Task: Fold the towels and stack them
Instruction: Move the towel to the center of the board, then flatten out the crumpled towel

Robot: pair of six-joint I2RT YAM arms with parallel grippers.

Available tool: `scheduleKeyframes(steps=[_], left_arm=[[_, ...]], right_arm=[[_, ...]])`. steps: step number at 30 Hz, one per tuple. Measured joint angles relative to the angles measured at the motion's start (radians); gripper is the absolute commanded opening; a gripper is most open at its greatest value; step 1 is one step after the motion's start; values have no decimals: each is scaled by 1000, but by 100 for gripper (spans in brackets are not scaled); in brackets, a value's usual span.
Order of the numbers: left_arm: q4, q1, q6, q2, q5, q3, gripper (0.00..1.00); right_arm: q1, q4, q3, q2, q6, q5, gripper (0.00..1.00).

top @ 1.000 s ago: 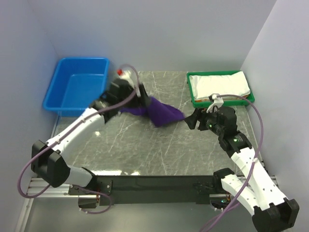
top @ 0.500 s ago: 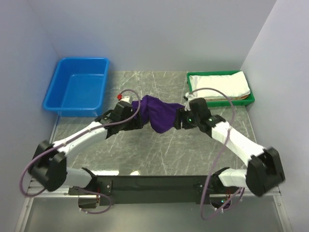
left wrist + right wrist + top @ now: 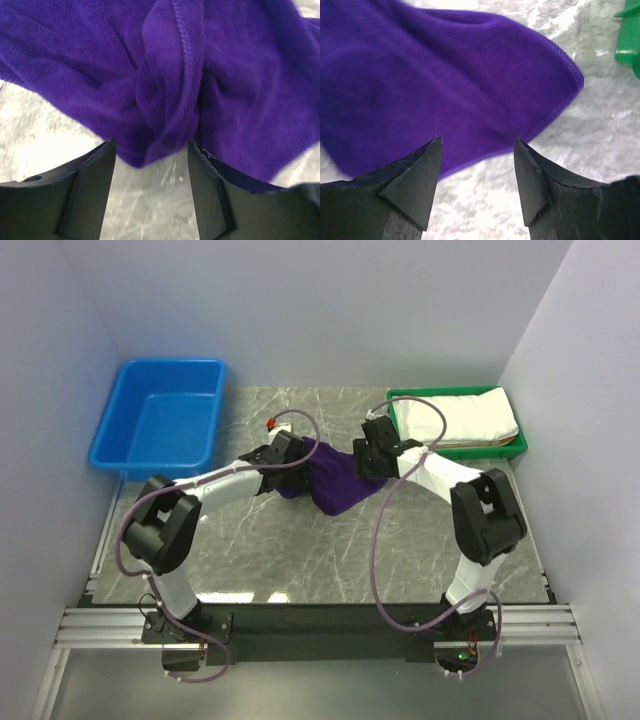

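Observation:
The dark purple towel (image 3: 335,483) lies bunched on the marble table. My left gripper (image 3: 291,462) is at its left edge and is open. In the left wrist view a thick fold of the purple towel (image 3: 167,100) hangs down to the left gripper (image 3: 152,150), between the tips but not pinched. My right gripper (image 3: 364,460) is at the towel's right side, also open. In the right wrist view the hemmed corner of the purple towel (image 3: 470,85) lies just ahead of the right gripper (image 3: 477,145). The white towel (image 3: 465,415) lies folded in the green tray (image 3: 400,445), with an orange edge showing beneath it.
A blue bin (image 3: 160,425) stands at the back left, with nothing in it. The green tray's corner (image 3: 630,30) shows at the right wrist view's upper right. Walls close in the table on the left, back and right.
Both grippers have moved in on the purple towel from either side and their jaws have narrowed somewhat. The towel was already bunched and still is.

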Motion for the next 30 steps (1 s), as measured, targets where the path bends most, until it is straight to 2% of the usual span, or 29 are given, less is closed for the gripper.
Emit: scheduleKeyframes(steps=[4, 7, 9, 10, 11, 12, 13, 15, 16, 23, 30], left_arm=[[0, 0, 4, 74, -27, 41, 59], [4, 0, 4, 109, -33, 45, 52], [7, 0, 3, 126, -34, 46, 43], [8, 0, 3, 134, -34, 46, 36], [9, 0, 3, 141, -34, 47, 16], [8, 0, 1, 146, -34, 49, 6], [7, 0, 8, 151, -36, 53, 1], [0, 0, 20, 153, -44, 63, 1], [-9, 0, 23, 152, -52, 69, 1], [-168, 6, 87, 66, -216, 154, 1], [-297, 21, 238, -45, -393, 419, 5]], right_arm=[[-6, -12, 49, 92, -2, 18, 65], [-8, -22, 55, 126, -4, 21, 60], [-11, -25, 55, 136, -5, 22, 56], [-11, -25, 55, 140, -5, 23, 49], [-12, -25, 55, 144, -6, 23, 43], [-13, -24, 55, 149, -7, 23, 37], [-14, -24, 55, 154, -9, 22, 18], [-17, -24, 55, 162, -12, 20, 4], [-18, -24, 55, 162, -11, 19, 0], [-20, -50, 18, 101, -7, 19, 0], [-20, -125, -84, -211, 21, -30, 0]])
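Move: Just under the two open grippers lies the crumpled purple towel. Its middle is about 7 cm right of the left hand, some 3 cm farther out and 5 cm below; from the right hand it is roughly 7 cm left, 1 cm ahead and 5 cm down. The green tray with the white towel lies about 18 cm right of the right hand and 12 cm ahead; the blue bin is roughly 28 cm left of the left hand and 13 cm farther out. Sinking about 4 to 5 cm, both hands shut their fingers on the towel, the left on its near left part, the right just inside its near right corner. Both then lift with their hold: the left goes steeply up some 20 cm, drifting left and forward as its wrist tilts upward and rolls, while the right rises about 8 cm and draws back. ##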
